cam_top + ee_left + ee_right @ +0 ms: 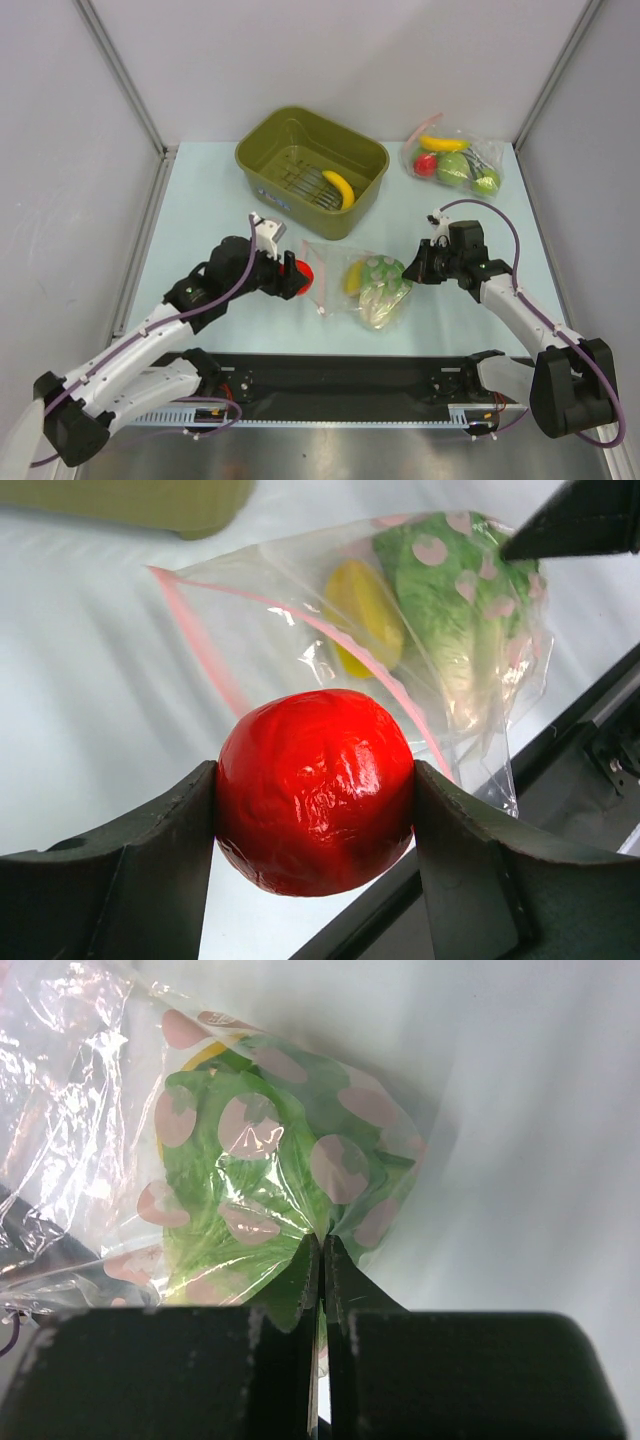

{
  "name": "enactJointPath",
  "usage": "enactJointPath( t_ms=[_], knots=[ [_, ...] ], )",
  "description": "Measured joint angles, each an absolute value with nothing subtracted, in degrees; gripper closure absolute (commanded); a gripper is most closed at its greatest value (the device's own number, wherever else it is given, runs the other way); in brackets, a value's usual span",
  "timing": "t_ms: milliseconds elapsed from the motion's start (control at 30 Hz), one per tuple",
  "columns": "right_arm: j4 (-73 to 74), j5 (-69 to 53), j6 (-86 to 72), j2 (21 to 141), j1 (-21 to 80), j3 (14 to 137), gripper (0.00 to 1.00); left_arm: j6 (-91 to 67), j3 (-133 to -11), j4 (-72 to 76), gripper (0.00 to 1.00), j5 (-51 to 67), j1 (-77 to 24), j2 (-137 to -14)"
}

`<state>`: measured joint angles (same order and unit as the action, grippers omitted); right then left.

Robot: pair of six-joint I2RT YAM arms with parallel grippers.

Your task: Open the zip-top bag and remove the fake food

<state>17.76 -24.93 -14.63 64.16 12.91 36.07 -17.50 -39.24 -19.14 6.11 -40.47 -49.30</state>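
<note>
The zip-top bag [340, 285] lies on the table in front of the arms, its pink-stripped mouth open to the left. Inside it show a small yellow piece [354, 276] and the pale green cabbage [385, 290]. My left gripper [297, 277] is shut on the red round fruit [315, 790], just outside the bag's mouth and above the table. My right gripper [413, 270] is shut on the bag's closed end [330, 1225], pinching the plastic next to the cabbage [250, 1180]. A yellow banana [339, 187] lies in the olive bin.
An olive-green bin [311, 166] stands at the back centre. A second clear bag [455, 160] with a banana, red and bright green fruits lies at the back right. A black rail [350, 385] runs along the near edge. Grey walls stand on both sides.
</note>
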Motion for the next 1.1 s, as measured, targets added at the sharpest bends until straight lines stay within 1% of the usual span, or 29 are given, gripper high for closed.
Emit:
enactJointPath(
  t_ms=[233, 433, 533, 667, 833, 967, 1100],
  knots=[
    [17.78, -24.95, -14.48, 64.07, 12.75, 36.07, 1.0, -17.41, -42.94, -22.87, 1.0, 4.86, -35.16, -46.7],
    [17.8, -25.17, -14.46, 64.05, 12.56, 36.07, 1.0, -17.47, -48.95, -20.03, 1.0, 4.89, -33.17, -51.37],
    [17.8, -25.36, -14.46, 64.05, 12.51, 36.07, 1.0, -17.45, -54.89, -16.86, 1.0, 5.52, -33.12, -58.0],
    [17.8, -25.54, -14.46, 63.83, 12.51, 36.07, 1.0, -16.62, -65.69, -12.93, 1.0, 5.69, -33.08, -68.55],
    [17.8, -26.0, -14.46, 63.44, 12.47, 36.07, 1.0, -15.31, -78.11, -9.34, 1.0, 3.38, -33.06, -81.78],
    [17.85, -26.06, -14.48, 63.18, 12.34, 36.07, 1.0, -14.9, -85.32, -9.06, 1.0, 0.34, -32.97, -91.11],
    [18.26, -26.06, -14.48, 62.48, 12.25, 36.07, 1.0, -14.94, -88.71, -10.22, 1.0, -2.31, -32.75, -97.89]
  ],
)
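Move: The left hand already has the red tomato clear of the zip-top bag. The olive bin it is bound for has its middle about 29 cm ahead, 2 cm to the right and some 9 cm lower; the loose banana in the bin lies roughly 28 cm ahead and 8 cm right. The open bag's middle is 4 cm ahead and 12 cm right. From the right hand, the bin is some 25 cm ahead and 23 cm left, about 2 cm lower. Still pinching the tomato between its fingers, the left hand climbs and first swings about 3 cm left, away from the bag, then sweeps forward and rightward to over the bin, some 24 cm ahead in all. It rises about 15 cm, then sinks 5 cm as it arrives, turning gently counter-clockwise with the fingers tipped up 10 to 15 degrees. The right hand keeps its pinch on the bag's far end. ##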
